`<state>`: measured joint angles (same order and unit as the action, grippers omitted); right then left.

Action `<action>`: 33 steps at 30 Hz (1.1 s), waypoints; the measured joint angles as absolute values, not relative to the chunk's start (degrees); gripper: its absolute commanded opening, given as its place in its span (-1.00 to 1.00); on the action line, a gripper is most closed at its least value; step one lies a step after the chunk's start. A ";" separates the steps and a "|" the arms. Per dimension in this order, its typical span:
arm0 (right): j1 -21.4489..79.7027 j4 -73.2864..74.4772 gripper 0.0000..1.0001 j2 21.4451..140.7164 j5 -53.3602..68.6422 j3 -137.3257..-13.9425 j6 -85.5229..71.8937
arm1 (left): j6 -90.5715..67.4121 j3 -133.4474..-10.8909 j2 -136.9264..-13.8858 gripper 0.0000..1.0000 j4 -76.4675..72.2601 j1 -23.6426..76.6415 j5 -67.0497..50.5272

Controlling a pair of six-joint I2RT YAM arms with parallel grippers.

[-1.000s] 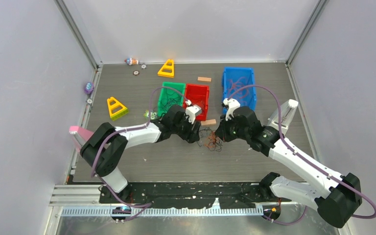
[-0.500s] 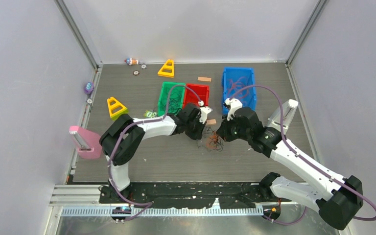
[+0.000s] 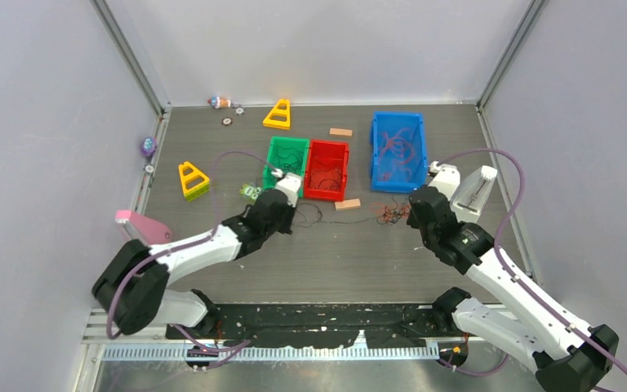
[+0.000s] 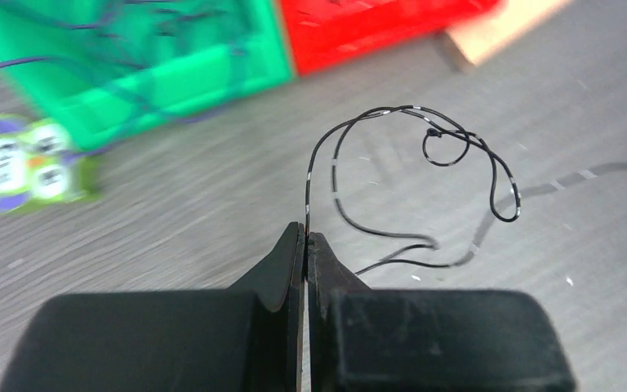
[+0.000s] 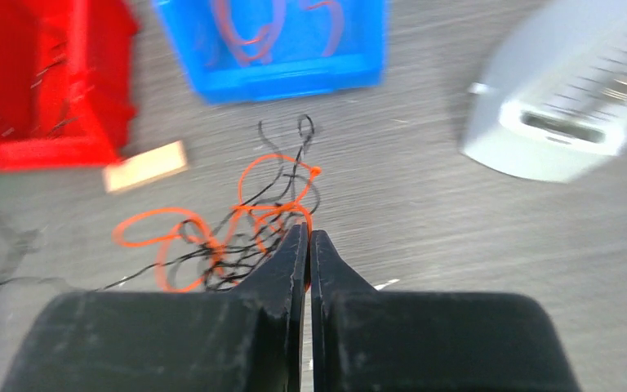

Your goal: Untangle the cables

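The cables are thin orange-red and black strands. My left gripper (image 4: pixel 304 235) is shut on one black strand (image 4: pixel 424 155), which loops over the table ahead of the tips. From the left gripper (image 3: pixel 295 216) that black strand (image 3: pixel 339 219) runs right toward a small orange and black clump (image 3: pixel 392 214). My right gripper (image 5: pixel 309 233) is shut on an orange strand of that clump (image 5: pixel 229 229), which spreads to the left of its fingers. In the top view, the right gripper (image 3: pixel 406 214) sits just right of the clump.
Green bin (image 3: pixel 286 159), red bin (image 3: pixel 327 169) and blue bin (image 3: pixel 397 149) stand behind the cables, each with strands inside. A wooden block (image 3: pixel 347 204) lies by the red bin, a white holder (image 3: pixel 475 192) at right. Yellow wedges (image 3: pixel 193 179) and small toys (image 3: pixel 251 192) lie left.
The left gripper has shut on the black strand. The arms have drawn apart: left arm to the left, right arm to the right with the clump, the black strand lying loose between them.
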<state>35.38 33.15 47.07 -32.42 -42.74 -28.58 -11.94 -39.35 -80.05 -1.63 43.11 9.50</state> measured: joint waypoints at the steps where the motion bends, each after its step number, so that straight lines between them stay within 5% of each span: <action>1: 34.44 33.98 -0.90 46.70 -34.44 -42.50 -29.76 | -12.58 -37.41 -77.43 -1.00 -3.09 42.35 11.77; 20: 17.96 43.11 -0.90 37.76 -45.87 -39.27 -42.94 | -28.62 -17.54 -45.04 -1.00 -7.68 26.48 42.46; 26: 17.87 40.01 -0.89 39.05 -37.78 -39.07 -35.97 | -26.65 -17.45 -45.12 -1.00 -8.38 26.46 39.35; 33: 17.82 33.34 -0.89 41.65 -14.83 -37.28 -24.69 | -21.96 -18.48 -44.82 -1.00 -11.86 27.38 17.76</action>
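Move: The orange-and-black tangle hangs from the right fingers, its middle about 4 cm left of them, 2 cm ahead and 4 cm lower. The left hand holds a black cable that still runs to this tangle, some 25 cm to its right, about level fore and aft and roughly 5 cm higher. From the left hand the green bin is 13 cm ahead and 2 cm left; the wooden block is 3 cm ahead and 15 cm right. The black cable is drawn out of the tangle as the two shut grippers keep their hold and pull apart. The left hand sweeps left about 20 cm, rising and turning counter-clockwise, then swings back some 8 cm. The right hand goes right about 12 cm, turning clockwise, then comes back left some 9 cm while sinking a little. ##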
